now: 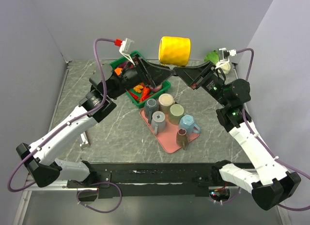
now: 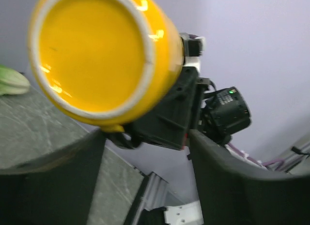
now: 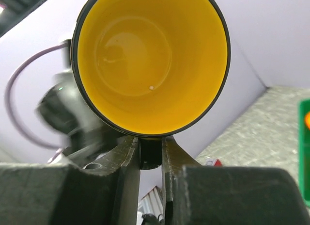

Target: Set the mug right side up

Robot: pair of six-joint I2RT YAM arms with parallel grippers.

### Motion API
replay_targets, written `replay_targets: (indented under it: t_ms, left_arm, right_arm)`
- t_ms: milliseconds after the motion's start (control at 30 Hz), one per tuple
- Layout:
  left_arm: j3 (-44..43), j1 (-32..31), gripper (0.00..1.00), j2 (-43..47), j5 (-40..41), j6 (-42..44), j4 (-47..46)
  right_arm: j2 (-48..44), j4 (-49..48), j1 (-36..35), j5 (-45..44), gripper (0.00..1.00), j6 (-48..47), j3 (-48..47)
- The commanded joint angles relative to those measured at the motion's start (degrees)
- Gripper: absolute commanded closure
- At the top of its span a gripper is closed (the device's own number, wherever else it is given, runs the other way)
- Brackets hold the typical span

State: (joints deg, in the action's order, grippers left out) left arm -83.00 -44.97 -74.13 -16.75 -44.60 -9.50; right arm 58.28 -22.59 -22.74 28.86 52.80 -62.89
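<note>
The yellow mug (image 1: 175, 50) hangs in the air above the back of the table, lying on its side. In the right wrist view its open mouth (image 3: 150, 60) faces the camera. My right gripper (image 3: 151, 152) is shut on the mug's dark handle just below the rim; it also shows in the top view (image 1: 180, 71). In the left wrist view I see the mug's base (image 2: 92, 55) at upper left. My left gripper (image 2: 147, 171) is open and empty, just below and left of the mug, not touching it; it also shows in the top view (image 1: 162, 73).
A pink tray (image 1: 167, 140) in mid-table holds several mugs in grey, beige, green, blue and brown. A green basket (image 1: 131, 96) with orange and red items sits under the left arm. A green object (image 1: 211, 56) lies at the back right.
</note>
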Motion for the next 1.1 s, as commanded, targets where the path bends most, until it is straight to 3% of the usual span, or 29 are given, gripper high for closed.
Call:
replay_targets:
  t_ms: [0,33,267,567,933,1067]
  left_arm:
    - [-0.9,-0.6,0.1,2.1,0.9,6.5,3.2]
    - [-0.9,-0.6,0.03,2.3,3.3,7.4,4.3]
    - [-1.4,-0.5,0.04,3.9,16.4,14.7,15.9]
    - [0.5,1.4,0.04,3.5,19.7,17.6,25.4]
    - [3.2,5.0,0.04,0.5,20.7,19.7,30.8]
    - [4.4,6.6,0.04,0.3,17.7,19.7,31.9]
  right_arm:
    - [-1.2,2.7,0.4,-9.0,1.0,-4.3,-3.7]
    - [-1.2,6.6,0.5,-11.1,1.0,-5.3,-5.6]
    - [2.2,22.7,4.1,-19.0,1.0,-15.8,-13.1]
    - [15.6,39.2,7.5,-30.5,1.0,-46.3,-18.6]
    - [29.9,36.3,9.6,-33.5,1.0,-44.5,-12.0]
    - [35.0,35.1,9.6,-34.3,1.0,-43.4,-11.7]
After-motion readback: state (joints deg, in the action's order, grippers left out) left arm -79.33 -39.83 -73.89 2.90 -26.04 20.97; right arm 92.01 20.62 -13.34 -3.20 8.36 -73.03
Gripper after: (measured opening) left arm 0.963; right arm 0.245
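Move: Ahead of the right hand, with the yellow mug's handle already between its fingers, the open spot of table lies some 20 cm out, 12 cm to the right and nearly 50 cm down. The beige mug on the tray stands about 10 cm ahead and 2 cm left of this hand, the light blue mug level and 7 cm right, the lettuce about 34 cm ahead and 24 cm right, all far below. From the left hand, the yellow mug's middle is about 5 cm ahead and 5 cm above. Carrying the yellow mug by its handle, the right hand swings forward and rightward away from the left hand, then drops mostly straight down towards the open table beyond the tray, some 33 cm lower in all, its wrist turning about 80 degrees until the fingers point forward and down. The left fingers finish opening, and that hand backs off leftward, forward and about 16 cm down, its wrist rolling. ##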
